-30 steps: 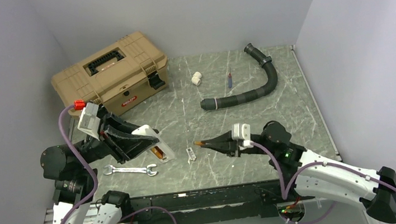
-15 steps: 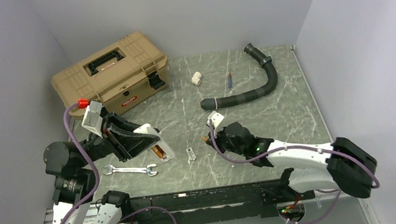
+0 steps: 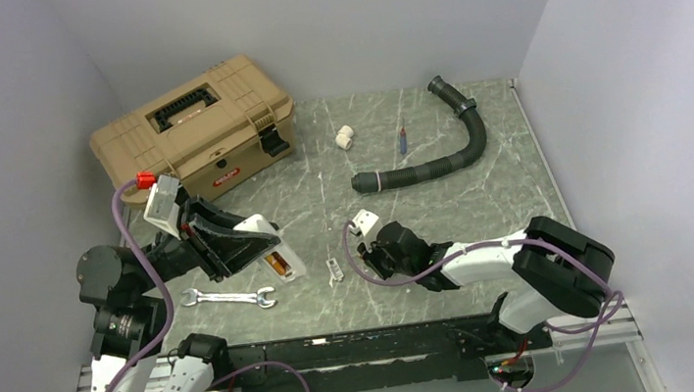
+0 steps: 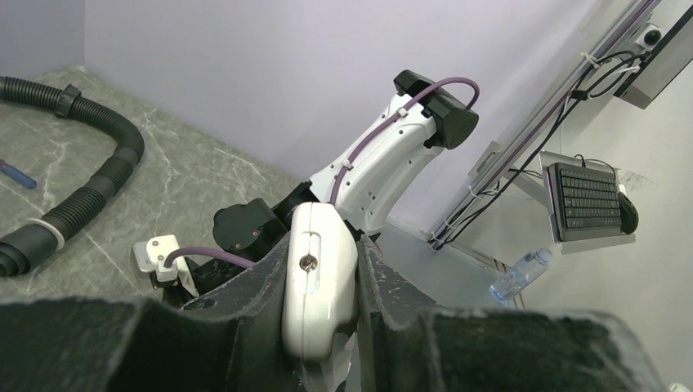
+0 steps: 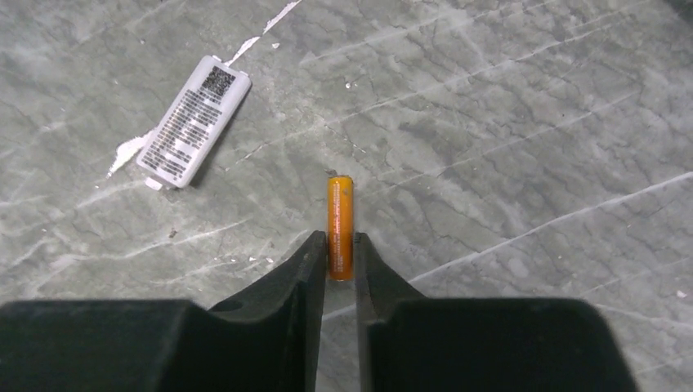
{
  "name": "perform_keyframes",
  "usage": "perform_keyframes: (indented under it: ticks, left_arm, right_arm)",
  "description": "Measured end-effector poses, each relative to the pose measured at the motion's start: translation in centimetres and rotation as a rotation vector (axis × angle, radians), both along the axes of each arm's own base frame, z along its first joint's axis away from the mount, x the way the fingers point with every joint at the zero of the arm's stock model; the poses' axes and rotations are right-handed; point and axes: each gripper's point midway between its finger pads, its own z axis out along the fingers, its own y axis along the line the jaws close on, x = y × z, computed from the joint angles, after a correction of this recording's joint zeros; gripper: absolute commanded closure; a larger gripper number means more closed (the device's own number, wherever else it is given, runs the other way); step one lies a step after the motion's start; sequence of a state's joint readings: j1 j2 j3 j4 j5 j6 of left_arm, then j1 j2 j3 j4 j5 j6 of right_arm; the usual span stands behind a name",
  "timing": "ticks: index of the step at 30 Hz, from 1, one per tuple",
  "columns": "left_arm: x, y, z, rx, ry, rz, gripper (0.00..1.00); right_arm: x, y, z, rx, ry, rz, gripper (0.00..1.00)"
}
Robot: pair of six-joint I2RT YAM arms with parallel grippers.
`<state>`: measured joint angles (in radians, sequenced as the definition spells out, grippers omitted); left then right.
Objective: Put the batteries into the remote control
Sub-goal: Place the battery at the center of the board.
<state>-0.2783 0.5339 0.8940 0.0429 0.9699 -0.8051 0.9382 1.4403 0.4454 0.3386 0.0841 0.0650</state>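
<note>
My left gripper [image 3: 255,246] is shut on the white remote control [image 3: 261,233], holding it tilted above the table's left side. In the open recess at its lower end one orange battery [image 3: 278,265] shows. In the left wrist view the remote control [image 4: 319,278] sits clamped between both fingers. My right gripper [image 5: 341,241] points down at the table, its fingertips slightly open around the lower part of a second orange battery [image 5: 341,220]. That battery touches the table. In the top view the right gripper [image 3: 365,251] is right of the remote.
A small white labelled cover plate [image 5: 192,122] lies on the table between the two grippers [image 3: 335,270]. A silver wrench [image 3: 229,297] lies near the front left. Further back are a tan toolbox [image 3: 192,125], a black corrugated hose [image 3: 437,156], a white pipe fitting [image 3: 344,137] and a red-and-blue stick [image 3: 403,139].
The right arm has come down to the table and turned its gripper from pointing sideways to pointing down, carrying the battery. The left arm with the remote has barely moved.
</note>
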Motion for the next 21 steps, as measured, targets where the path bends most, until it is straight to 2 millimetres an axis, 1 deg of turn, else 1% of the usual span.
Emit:
perform_keyframes:
  ticks: [2, 10, 14, 17, 21]
  left_arm:
    - [0.0, 0.0, 0.0, 0.000, 0.001, 0.000, 1.00]
    - [0.0, 0.0, 0.0, 0.000, 0.001, 0.000, 1.00]
    - [0.0, 0.0, 0.0, 0.001, 0.000, 0.000, 1.00]
    - [0.0, 0.0, 0.0, 0.001, -0.002, 0.001, 1.00]
    - [0.0, 0.0, 0.0, 0.001, -0.003, 0.001, 1.00]
  right_arm:
    - [0.1, 0.0, -0.1, -0.006, -0.004, 0.005, 0.70]
    - [0.2, 0.0, -0.1, -0.007, -0.008, 0.002, 0.60]
    - [0.1, -0.3, 0.1, -0.013, -0.005, -0.011, 0.55]
    - [0.1, -0.4, 0.8, 0.001, -0.007, -0.019, 0.51]
    - [0.2, -0.1, 2.7, 0.054, -0.025, -0.032, 0.45]
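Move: The orange battery lies on the board right at the right hand's fingertips, about 1 cm ahead, 1 cm left and 1 cm below the hand point. The white battery cover lies some 7 cm to the hand's left, about level with it. The black hose's near end is about 17 cm ahead and 1 cm right. From the left hand, the battery is roughly 12 cm forward, 14 cm right and 41 cm below. Staying low in place at first, the right hand spreads its fingers from barely parted to about half open, clearing both sides of the orange battery. Then it lifts almost straight up by about 3 cm, off the battery, the fingers still spreading and pointing down and forward-left. ##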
